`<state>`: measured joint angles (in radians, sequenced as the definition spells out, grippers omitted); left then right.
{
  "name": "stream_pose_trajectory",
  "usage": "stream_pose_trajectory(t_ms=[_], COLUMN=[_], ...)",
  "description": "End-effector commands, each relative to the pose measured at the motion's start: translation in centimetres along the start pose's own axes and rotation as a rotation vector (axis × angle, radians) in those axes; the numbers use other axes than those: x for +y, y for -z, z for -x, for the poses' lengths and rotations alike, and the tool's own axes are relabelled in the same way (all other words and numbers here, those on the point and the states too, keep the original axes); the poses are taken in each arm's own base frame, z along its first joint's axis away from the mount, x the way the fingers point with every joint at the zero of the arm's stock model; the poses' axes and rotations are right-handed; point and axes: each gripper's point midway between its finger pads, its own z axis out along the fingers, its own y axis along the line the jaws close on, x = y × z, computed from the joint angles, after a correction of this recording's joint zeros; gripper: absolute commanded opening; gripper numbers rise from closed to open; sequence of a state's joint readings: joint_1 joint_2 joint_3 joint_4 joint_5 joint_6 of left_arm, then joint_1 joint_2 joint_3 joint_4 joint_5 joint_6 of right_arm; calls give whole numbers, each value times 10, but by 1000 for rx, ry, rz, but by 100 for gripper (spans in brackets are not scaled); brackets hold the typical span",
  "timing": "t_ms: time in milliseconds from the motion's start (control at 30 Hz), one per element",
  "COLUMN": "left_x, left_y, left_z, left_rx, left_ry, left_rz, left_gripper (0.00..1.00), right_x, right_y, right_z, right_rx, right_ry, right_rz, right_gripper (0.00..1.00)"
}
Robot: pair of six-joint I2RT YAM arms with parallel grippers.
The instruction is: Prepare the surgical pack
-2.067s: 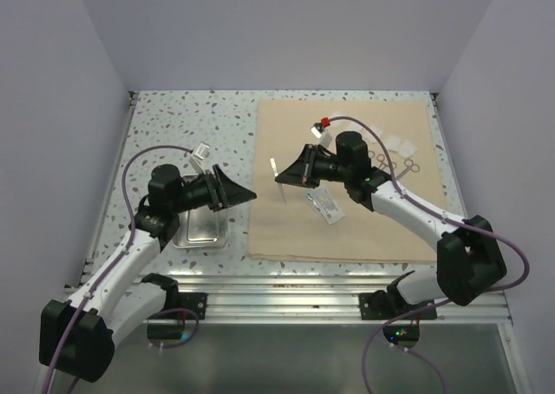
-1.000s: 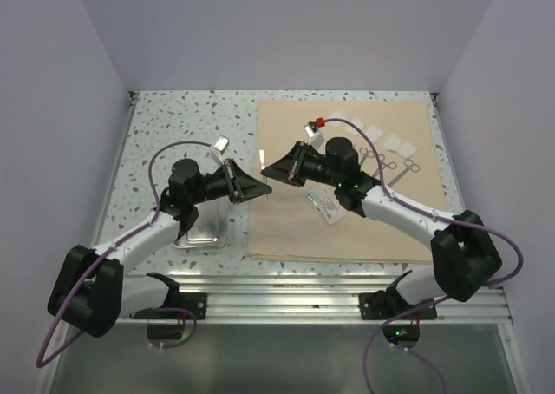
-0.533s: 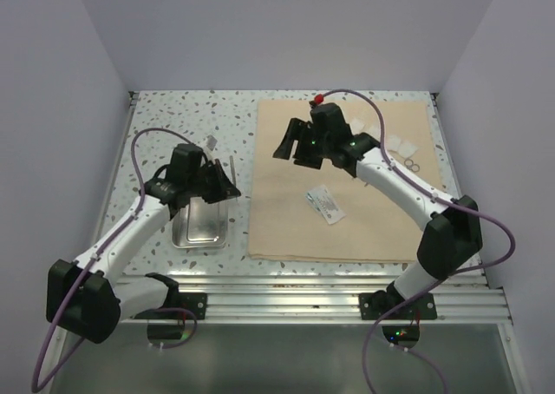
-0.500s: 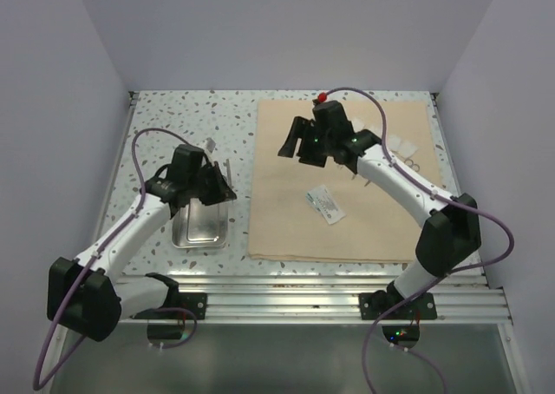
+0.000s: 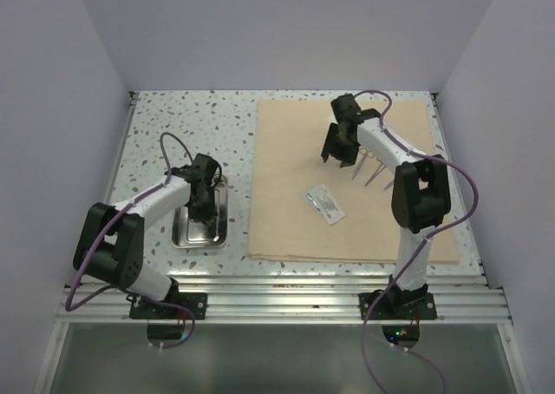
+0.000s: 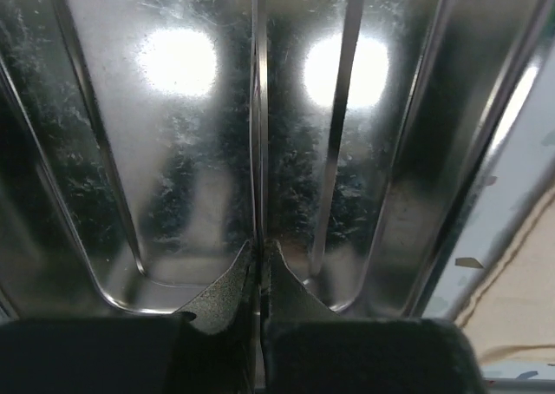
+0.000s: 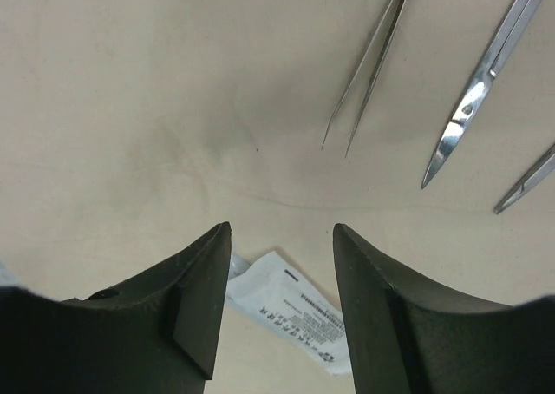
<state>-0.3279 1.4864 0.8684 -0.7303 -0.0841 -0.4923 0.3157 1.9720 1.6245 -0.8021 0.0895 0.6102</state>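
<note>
My left gripper [image 5: 205, 210] [image 6: 260, 245] is down inside the shiny steel tray [image 5: 180, 236] [image 6: 156, 151], left of the cloth. It is shut on thin metal forceps [image 6: 256, 108] that reach forward over the tray floor. My right gripper [image 5: 336, 158] [image 7: 282, 229] hangs open and empty above the beige cloth [image 5: 286, 151] [image 7: 130, 82]. The clear packet [image 5: 325, 203] [image 7: 290, 303] lies on the cloth just beyond its fingers. Another pair of forceps [image 7: 373, 64] and scissors [image 7: 481, 86] lie further out, seen from above as thin instruments [image 5: 368, 170].
The speckled tabletop [image 5: 173, 125] surrounds the tray. The cloth's left edge [image 5: 253, 186] runs close beside the tray. White walls close in the table at the back and sides, and a metal rail [image 5: 277, 285] runs along the near edge.
The thin forceps went from my right gripper to my left. The left arm carried them down into the tray. The right gripper opened and swung back toward the instruments on the cloth.
</note>
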Motion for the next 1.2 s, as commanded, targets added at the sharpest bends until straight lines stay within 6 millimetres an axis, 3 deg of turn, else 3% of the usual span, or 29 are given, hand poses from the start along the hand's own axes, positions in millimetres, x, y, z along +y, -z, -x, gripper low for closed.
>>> stream_pose_trajectory(t_ms=[0,133,333,600,667,900,1000,1033,1167], left_x=[6,3,4,-1,-4,-7,-10,-12,-25], left_y=[-10,-14,-16,8,18,51,67,73,95], left_z=[10,14,13,25,31,49,57,60,70], left_rx=[-7,-2,17,-41,-70,-163,-208,-228,-284], left_ry=[-32,-43,-47,-33,-29,-48,-52,-54,-65], left_rz=[33,19,17,-15,-33,-65,-87,-103,-184], left_gripper=[0,0,2,38,40,47,47,47,51], right_x=[-8,-17,-32,-34,-34,-36,-36,-35,-33], right_y=[-2,-19,-38,-62,-70,-82,-81,-79,-59], right_z=[25,46,60,63,62,61,61,62,70], right_rx=[-49,-58,-52,-37,-34,-15,-19,-22,-44], right_ry=[19,-16,-49,-63,-65,-103,-105,-104,-100], right_rz=[-67,-116,-173,-184,-190,-195,-194,-194,-180], right_gripper=[54,54,59,58,56,40,22,13,3])
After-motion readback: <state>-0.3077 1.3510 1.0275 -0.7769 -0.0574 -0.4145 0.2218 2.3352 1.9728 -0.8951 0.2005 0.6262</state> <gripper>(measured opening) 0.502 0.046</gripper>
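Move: Ahead of the right hand by about 7 cm, 5 cm to its right and 6 cm down, the second tweezers lie on the cloth; the near scissors lie about 5 cm to their right and 3 cm farther back, the farther scissors about 10 cm right and 6 cm back of them. The packet is some 11 cm behind this hand, 3 cm left. The left hand, holding the first tweezers, has the tray's middle about 4 cm ahead, 2 cm left and 2 cm below. Reaching forward about 7 cm and to its right, while sinking about 6 cm, the right hand comes down over the second tweezers with a slight clockwise turn and shuts its fingers on them. The left hand sinks a further 1.5 cm into the tray, opens to let go of the first tweezers, then rises about 9 cm and eases forward, fingers swinging some 15 degrees forward. ##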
